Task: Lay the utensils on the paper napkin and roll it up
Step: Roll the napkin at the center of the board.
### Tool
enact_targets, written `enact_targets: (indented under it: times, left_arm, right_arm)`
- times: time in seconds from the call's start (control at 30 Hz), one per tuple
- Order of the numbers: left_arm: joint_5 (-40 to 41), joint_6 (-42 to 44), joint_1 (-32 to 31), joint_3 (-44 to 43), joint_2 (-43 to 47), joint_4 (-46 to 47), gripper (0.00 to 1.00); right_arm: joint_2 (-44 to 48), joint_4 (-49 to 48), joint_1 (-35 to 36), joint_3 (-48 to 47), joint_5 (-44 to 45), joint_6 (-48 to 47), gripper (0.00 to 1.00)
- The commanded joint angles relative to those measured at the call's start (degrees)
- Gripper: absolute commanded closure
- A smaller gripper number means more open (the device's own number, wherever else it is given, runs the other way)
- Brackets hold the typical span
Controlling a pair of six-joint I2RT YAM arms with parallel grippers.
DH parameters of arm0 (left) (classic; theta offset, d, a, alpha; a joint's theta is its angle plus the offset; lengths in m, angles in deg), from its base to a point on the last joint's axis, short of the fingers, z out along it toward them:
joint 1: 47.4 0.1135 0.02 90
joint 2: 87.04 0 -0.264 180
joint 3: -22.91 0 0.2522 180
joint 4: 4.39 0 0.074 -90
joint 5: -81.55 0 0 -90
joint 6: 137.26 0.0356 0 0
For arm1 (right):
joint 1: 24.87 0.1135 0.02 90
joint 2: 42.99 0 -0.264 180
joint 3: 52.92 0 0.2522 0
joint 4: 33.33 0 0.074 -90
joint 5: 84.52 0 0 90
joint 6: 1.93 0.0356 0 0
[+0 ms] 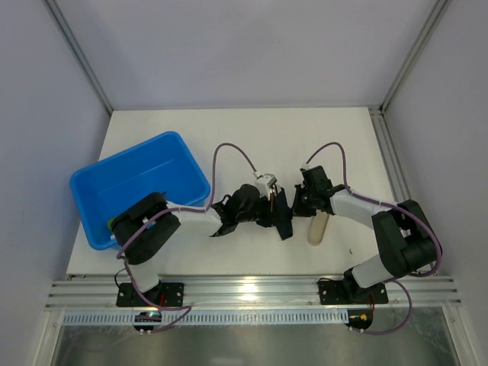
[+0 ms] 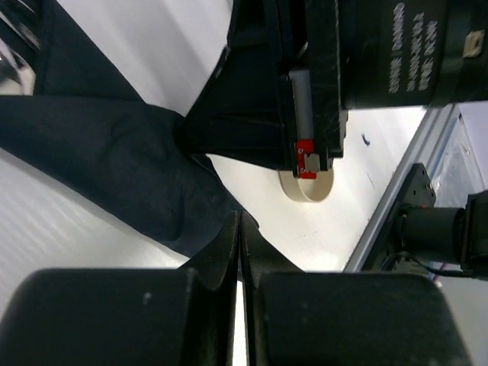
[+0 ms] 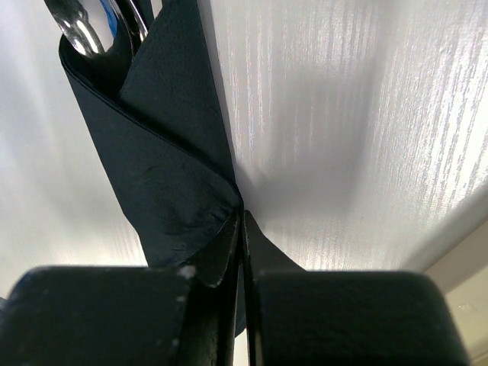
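Observation:
The black paper napkin (image 3: 164, 152) lies folded around the utensils (image 3: 85, 29), whose shiny silver ends stick out of its far end. From above, the paper napkin (image 1: 284, 219) is a slim dark strip between the two arms at the table's middle. My right gripper (image 3: 242, 217) is shut with the napkin's right long edge, about midway along, at its jaws. My left gripper (image 2: 240, 221) is shut at the edge of the napkin (image 2: 114, 164), which runs into its fingertips. The two grippers, left (image 1: 277, 216) and right (image 1: 300, 203), sit almost touching.
A beige cylinder (image 1: 318, 227) lies just right of the grippers, under the right arm, and also shows in the left wrist view (image 2: 309, 185). A blue tub (image 1: 122, 155) stands at the left. The aluminium rail (image 1: 252, 291) runs along the near edge.

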Motion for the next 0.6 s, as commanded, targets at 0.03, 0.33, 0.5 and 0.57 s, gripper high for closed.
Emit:
enact_targets:
  times: [0.03,0.33,0.5,0.57]
  left_arm:
    - [-5.3,-3.0,-0.4,1.3,-3.2,9.9,1.00]
    - [-6.2,-5.9,-1.7,4.0,-7.4,15.8,1.00]
    - [-6.4,-6.7,-2.4,4.3,-11.1,19.0,1.00]
    - [-6.4,-7.1,-2.8,4.6,-12.1,19.9,1.00]
  right_arm:
    - [-1.3,3.4,0.6,0.2,1.9,-1.1,0.96]
    - [-1.7,3.1,0.6,-0.1,1.0,-0.9,0.96]
    - [-1.5,3.2,0.7,-0.1,1.0,-0.8,0.96]
    - [-1.4,3.4,0.7,-0.1,1.0,-0.8,0.96]
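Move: The left hand hovers over the rolled napkin: the near end lies about 3 cm back, 3 cm to the right and 6 cm below its shut fingertips. The utensils stick out some 12 cm ahead and 1 cm left, 7 cm down, and the beige tray lies about 15 cm right and 1 cm ahead, equally low. From the right hand, the near end is about 7 cm back and 4 cm left, level with it. Down and back goes the left hand, sinking about 5 cm and drawing back some 3 cm with a slight drift right, fingers shut and wrist turning only a little, until its tips come down at the near end of the napkin roll. The right hand stays put and keeps its pinch on the napkin's right edge. ##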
